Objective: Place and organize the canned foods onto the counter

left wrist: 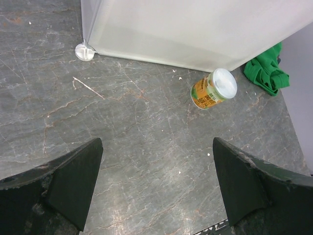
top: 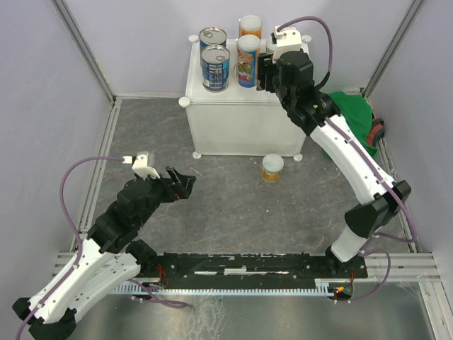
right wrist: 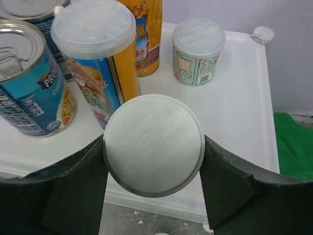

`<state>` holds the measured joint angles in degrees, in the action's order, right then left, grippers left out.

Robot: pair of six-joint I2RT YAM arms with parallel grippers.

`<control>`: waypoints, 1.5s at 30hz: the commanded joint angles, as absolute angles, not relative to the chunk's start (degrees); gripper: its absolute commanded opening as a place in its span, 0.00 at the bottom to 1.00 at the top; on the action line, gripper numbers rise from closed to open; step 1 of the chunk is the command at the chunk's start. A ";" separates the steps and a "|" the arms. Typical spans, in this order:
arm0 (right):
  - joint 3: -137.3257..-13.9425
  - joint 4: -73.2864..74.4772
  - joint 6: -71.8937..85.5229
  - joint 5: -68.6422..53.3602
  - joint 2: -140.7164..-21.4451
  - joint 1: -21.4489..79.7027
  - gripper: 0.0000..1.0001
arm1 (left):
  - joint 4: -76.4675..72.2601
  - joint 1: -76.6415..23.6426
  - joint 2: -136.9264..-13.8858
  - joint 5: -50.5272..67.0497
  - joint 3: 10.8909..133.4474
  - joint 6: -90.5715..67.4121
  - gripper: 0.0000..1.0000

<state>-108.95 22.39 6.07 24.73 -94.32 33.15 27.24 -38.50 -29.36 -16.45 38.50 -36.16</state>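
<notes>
The white counter stands at the back. On it are two dark blue cans, a tall pale-lidded can and an orange can. My right gripper is shut on a pale-lidded can over the counter's front edge, beside the tall can. The right wrist view also shows a blue can, the orange can and a small green-labelled can. One yellow-labelled can sits on the floor before the counter. My left gripper is open and empty over the floor.
A green cloth lies right of the counter. The counter's side wall and a round foot show in the left wrist view. Purple walls with metal rails enclose the grey floor.
</notes>
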 commanded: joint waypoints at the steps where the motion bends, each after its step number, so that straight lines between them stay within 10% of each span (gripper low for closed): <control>1: -115.35 20.21 7.77 21.51 -96.82 31.16 0.02 | 23.75 -38.67 -29.75 -16.78 40.43 -35.58 0.99; 33: -127.77 26.93 9.96 19.29 -108.12 23.67 0.03 | 22.28 -38.67 -31.71 -14.80 40.52 -35.85 0.99; 45: -127.19 28.55 11.18 19.27 -109.17 23.29 0.35 | 22.66 -38.67 -31.65 -14.17 41.00 -36.19 0.99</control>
<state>-124.60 31.92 10.26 19.44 -109.65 23.51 25.15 -38.50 -31.99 -14.96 38.52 -36.16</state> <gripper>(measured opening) 0.729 0.992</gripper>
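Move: Over the counter's front right part, the right hand already holds a lidded can. The free spot for this can is about 8 cm ahead and 4 cm to its right, with the counter top some 9 cm below. The small lidded can stands about 18 cm ahead and 3 cm right. The front tall orange can is roughly 9 cm ahead and 6 cm left, the back one 17 cm ahead and 6 cm left. From the left hand, the spot is some 32 cm ahead, 27 cm right and 10 cm up. Easing the gripped can forward about 8 cm past the right side of the front tall orange can, the right hand also lowers it some 5 cm and shifts it 4 cm right, towards the small lidded can. An early dip is followed by a slight rise, then the final lowering. The wrist tips down about 10 degrees and turns a little clockwise; the fingers keep their hold. ##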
